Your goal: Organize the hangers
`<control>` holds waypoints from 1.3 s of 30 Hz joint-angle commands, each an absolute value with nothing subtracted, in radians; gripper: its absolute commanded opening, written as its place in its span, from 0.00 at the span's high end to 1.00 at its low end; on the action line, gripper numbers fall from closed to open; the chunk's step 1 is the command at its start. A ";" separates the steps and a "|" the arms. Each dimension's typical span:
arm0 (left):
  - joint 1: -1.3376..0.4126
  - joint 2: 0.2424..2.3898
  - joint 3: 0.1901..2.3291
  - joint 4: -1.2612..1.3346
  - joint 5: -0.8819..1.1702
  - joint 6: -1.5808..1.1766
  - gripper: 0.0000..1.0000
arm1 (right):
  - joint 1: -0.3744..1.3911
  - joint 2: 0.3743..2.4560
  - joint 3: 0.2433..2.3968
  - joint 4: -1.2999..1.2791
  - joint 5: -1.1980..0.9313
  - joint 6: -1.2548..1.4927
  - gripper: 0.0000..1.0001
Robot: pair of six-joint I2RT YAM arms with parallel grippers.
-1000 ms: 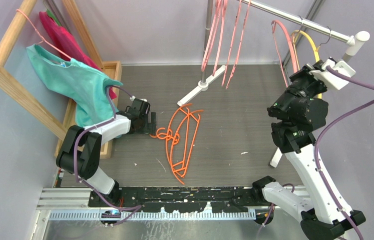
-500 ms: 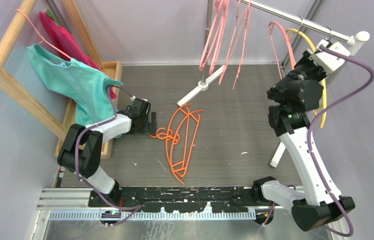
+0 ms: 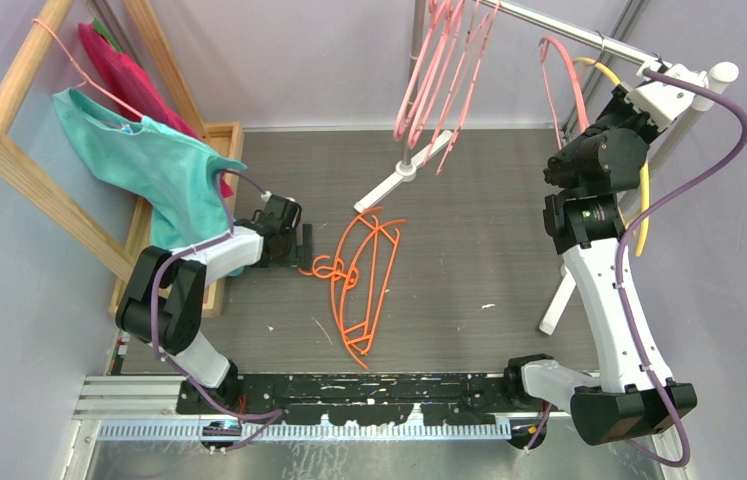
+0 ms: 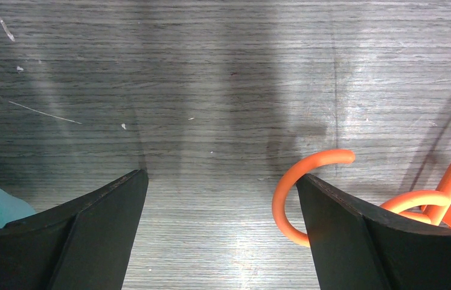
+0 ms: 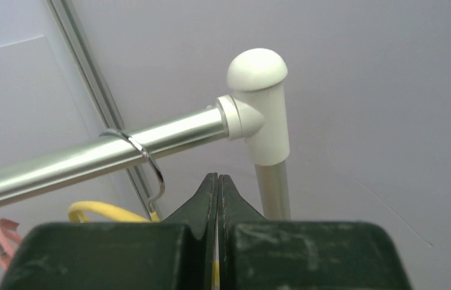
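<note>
Several orange hangers [image 3: 364, 280] lie tangled on the table. My left gripper [image 3: 301, 247] rests open just left of them; in the left wrist view one orange hook [image 4: 307, 187] curls against the inside of my right finger [image 4: 355, 235], the gap of the left gripper [image 4: 223, 223] holding nothing. Pink hangers [image 3: 439, 70] hang on the metal rod [image 3: 569, 30], one more pink hanger [image 3: 567, 80] farther right. My right gripper [image 5: 217, 178] is raised near the rod's end, shut on the yellow hanger [image 3: 642, 190], whose wire hook [image 5: 144, 157] sits over the rod [image 5: 60, 166].
A wooden frame [image 3: 29, 180] at the left carries a teal cloth [image 3: 149, 160] on a thin pink hanger. The rack's white foot [image 3: 399, 180] stands behind the orange pile. The rod's white end post [image 5: 268, 133] is just right of my right fingers.
My right arm has moved the yellow hanger toward the rod's right end. The pink hangers have swung a little. The left arm has stayed put.
</note>
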State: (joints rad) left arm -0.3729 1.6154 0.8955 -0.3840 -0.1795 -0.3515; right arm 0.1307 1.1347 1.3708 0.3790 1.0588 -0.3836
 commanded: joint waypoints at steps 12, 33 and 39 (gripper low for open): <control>-0.376 1.612 0.921 -0.396 -0.210 -0.350 0.02 | 0.040 1.210 1.472 0.190 0.750 -0.207 0.99; -0.376 1.594 0.917 -0.388 -0.227 -0.343 0.02 | 0.040 1.329 1.572 0.077 0.323 -0.022 0.99; -0.377 1.591 0.917 -0.381 -0.226 -0.338 0.02 | 0.069 1.374 1.609 0.069 0.230 0.039 0.99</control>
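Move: Up at the rack's top rail, the yellow hanger's hook sits some 7 cm ahead of the right hand, about 1 cm to its right and 3 cm above. The pink hanger's hook lies about 10 cm ahead and 6 cm left at the same height; the rail's white end cap is 2 cm ahead, 8 cm right and 5 cm up. From the left hand, the yellow hanger's hook is some 5 cm ahead, 46 cm right and 52 cm above. Reaching past the rail with its fingers kept shut, the right hand first edges about 1 cm right, then goes forward some 15 cm while sweeping left, dipping slightly below the rail. The wrist swings about 40 degrees counter-clockwise, and the closed fingers come in against the yellow hanger's hook from its right, pushing the hook along the rail towards the pink hangers. ##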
